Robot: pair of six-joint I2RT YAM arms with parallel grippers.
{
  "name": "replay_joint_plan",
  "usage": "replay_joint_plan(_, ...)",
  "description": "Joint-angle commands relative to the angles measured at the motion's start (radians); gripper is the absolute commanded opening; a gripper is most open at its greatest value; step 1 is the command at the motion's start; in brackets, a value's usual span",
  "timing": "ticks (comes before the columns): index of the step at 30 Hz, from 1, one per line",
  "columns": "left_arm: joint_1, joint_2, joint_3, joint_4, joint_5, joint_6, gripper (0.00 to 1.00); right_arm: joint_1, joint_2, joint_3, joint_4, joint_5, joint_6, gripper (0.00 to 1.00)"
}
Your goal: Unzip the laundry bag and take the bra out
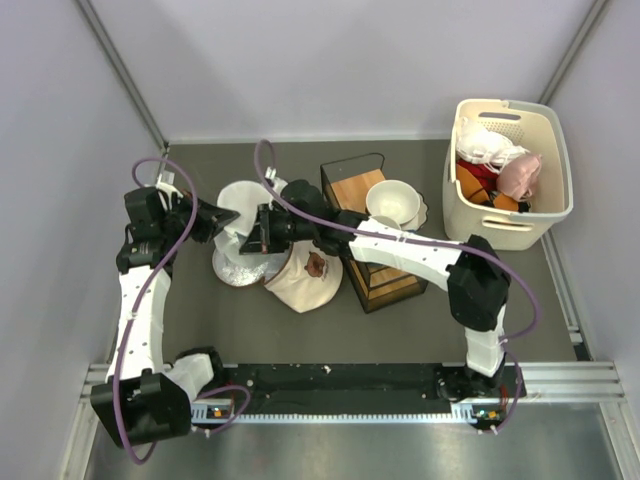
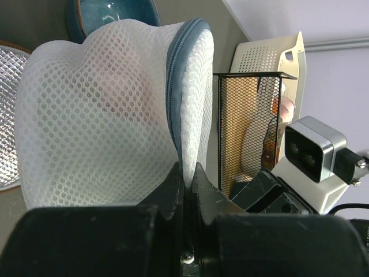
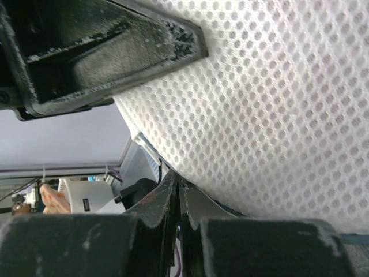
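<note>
The white mesh laundry bag (image 1: 243,205) hangs between my two grippers at the table's left middle. In the left wrist view the laundry bag (image 2: 98,115) fills the frame, its grey-blue zipper band (image 2: 173,75) running down to my fingers. My left gripper (image 2: 187,173) is shut on the mesh edge beside that band. A faint pink tint (image 2: 115,86) shows through the mesh; the bra itself is hidden inside. My right gripper (image 3: 177,183) is shut against the bag's lower edge (image 3: 259,115). In the top view my left gripper (image 1: 215,222) and right gripper (image 1: 262,235) flank the bag.
A cream cloth with a brown mark (image 1: 305,282) and a silver plate (image 1: 230,270) lie under the bag. A black wire rack (image 1: 372,250) with a white bowl (image 1: 392,203) stands to the right. A beige slotted basket (image 1: 510,215) of clothes sits far right. A teal bowl (image 2: 112,14) lies behind the bag.
</note>
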Motion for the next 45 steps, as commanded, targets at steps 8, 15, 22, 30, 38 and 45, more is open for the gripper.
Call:
replay_joint_plan(8,-0.004,-0.025,0.009,0.060,0.040,0.008,0.00,-0.008,-0.064,0.006,0.042,0.034,-0.029,0.12)
replay_joint_plan(15,-0.006,-0.025,0.013,0.059,0.047,0.019,0.00,-0.008,-0.050,0.024,0.049,0.019,-0.031,0.37)
replay_joint_plan(22,-0.004,-0.020,0.010,0.059,0.054,0.021,0.00,-0.008,-0.046,0.039,0.077,0.002,-0.020,0.38)
replay_joint_plan(30,-0.004,-0.025,0.010,0.059,0.061,0.019,0.00,-0.007,-0.027,0.085,0.083,-0.013,-0.014,0.38)
replay_joint_plan(38,-0.004,-0.020,0.010,0.057,0.067,0.018,0.00,-0.008,-0.010,0.107,0.078,-0.018,-0.014,0.38)
replay_joint_plan(45,-0.004,-0.025,0.012,0.059,0.067,0.018,0.00,-0.008,0.011,0.115,0.063,-0.006,-0.014,0.38)
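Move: Just above the right hand's shut fingertips, some 4 cm up, 2 cm to their left and 1 cm ahead, is the zip end of the laundry bag. The left fingers hold the bag about 8 cm ahead and 1 cm left of the right hand. Roughly 20 cm below the right hand, the blue bowl stands 12 cm ahead and 7 cm right, the silver dish 4 cm back and 3 cm left. From the left hand, the zip end is about 7 cm back, level with it sideways and in height. Opening its shut fingers to a bit over a third, the right hand first barely shifts, then rises about 4 cm beside the mesh, bringing the parted fingertips up around the laundry bag's zip end. The left hand stays put and keeps pinching the bag's edge. ##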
